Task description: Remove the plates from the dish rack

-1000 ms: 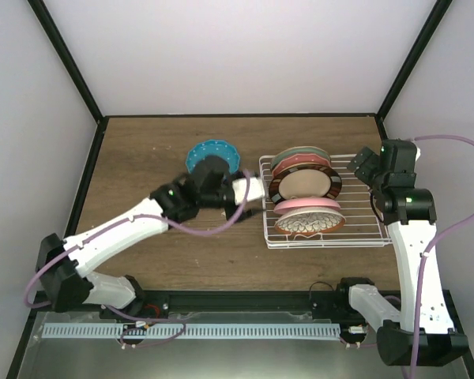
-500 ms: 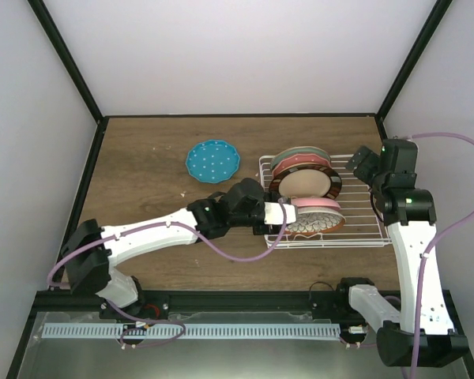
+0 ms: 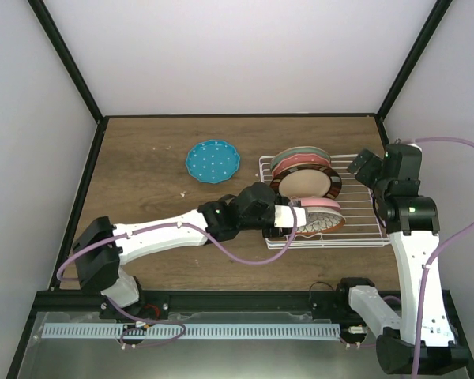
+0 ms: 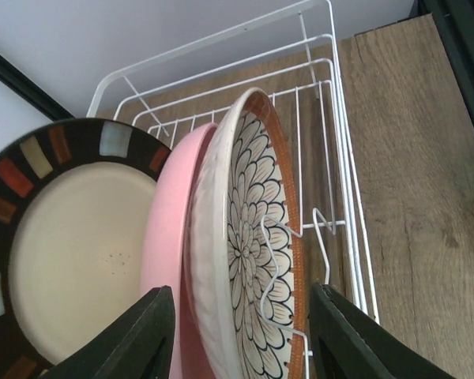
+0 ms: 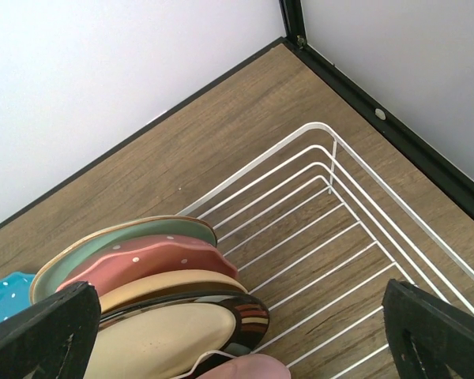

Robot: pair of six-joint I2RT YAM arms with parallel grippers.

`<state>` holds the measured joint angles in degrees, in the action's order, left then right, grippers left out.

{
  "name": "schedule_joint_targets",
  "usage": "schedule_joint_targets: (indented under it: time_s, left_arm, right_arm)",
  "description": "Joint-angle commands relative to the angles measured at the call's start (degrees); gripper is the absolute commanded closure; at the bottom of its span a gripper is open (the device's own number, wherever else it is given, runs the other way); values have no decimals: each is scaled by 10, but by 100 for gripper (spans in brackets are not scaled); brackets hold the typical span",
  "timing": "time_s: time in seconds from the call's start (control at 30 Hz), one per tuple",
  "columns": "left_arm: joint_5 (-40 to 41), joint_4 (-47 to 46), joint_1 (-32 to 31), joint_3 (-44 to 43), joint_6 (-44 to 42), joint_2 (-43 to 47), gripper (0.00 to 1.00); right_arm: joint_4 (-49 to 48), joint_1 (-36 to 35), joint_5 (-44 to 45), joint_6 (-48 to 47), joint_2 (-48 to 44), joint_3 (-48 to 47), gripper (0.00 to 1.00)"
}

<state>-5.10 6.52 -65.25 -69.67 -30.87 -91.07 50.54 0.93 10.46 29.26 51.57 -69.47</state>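
The white wire dish rack (image 3: 355,225) holds several upright plates: pale green (image 3: 300,153), red-pink dotted (image 3: 302,163), tan dark-rimmed (image 3: 304,183), plain pink (image 3: 322,204) and petal-patterned (image 3: 322,223). A teal dotted plate (image 3: 212,161) lies flat on the table. My left gripper (image 3: 298,220) is open at the rack's left end. In the left wrist view its fingers (image 4: 146,335) straddle the rim of the petal plate (image 4: 257,245) and the pink plate (image 4: 170,260), touching neither. My right gripper (image 3: 366,166) hangs open above the rack (image 5: 340,229), with nothing in it.
Black frame posts and pale walls close in the wooden table (image 3: 158,229) at the back and sides. The rack's looped tines (image 4: 280,253) stand against the petal plate's face. The right half of the rack holds no plates.
My left arm swung right and forward from beside the teal plate to the rack's front, and its jaws have narrowed round the petal plate's rim. The right arm barely moved.
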Motion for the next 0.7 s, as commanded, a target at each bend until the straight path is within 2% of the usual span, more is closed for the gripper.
schedule_joint_targets:
  time_s: [0.0, 0.37, 0.67]
  left_arm:
    - [5, -14, -3, -13, 16, -20, 52]
    - [37, -44, -6, -26, 37, -60, 54]
    - [58, -53, -17, -30, 34, -74, 75]
  right_arm:
    - [12, 3, 6, -2, -12, -5, 0]
    - [22, 3, 14, 9, -39, -2, 0]
    - [32, 3, 23, 9, -49, 2, 0]
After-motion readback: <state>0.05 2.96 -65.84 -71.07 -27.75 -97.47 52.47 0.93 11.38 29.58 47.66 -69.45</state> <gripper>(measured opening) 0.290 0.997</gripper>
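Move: The patterned white plate stands in the rack with its middle about 6 cm to the left hand's right, 2 cm farther out and 6 cm lower, its left rim nearest the fingers. The pink plate is close behind, roughly 3 cm beyond the patterned plate and level with it sideways; the dark-rimmed plate stands about 9 cm beyond it. From the right hand, the patterned plate lies some 16 cm left, 6 cm back and 15 cm below. The patterned white plate's left rim is taken between the left fingers: the hand sinks about 3 cm while easing roughly 2 cm forward and slightly right, turning about 5 degrees counter-clockwise, one finger going into the gap on the pink-plate side. The half-open fingers then close clearly, pinching the rim as the descent ends. The open right hand backs off about 2 cm, rising a little. ##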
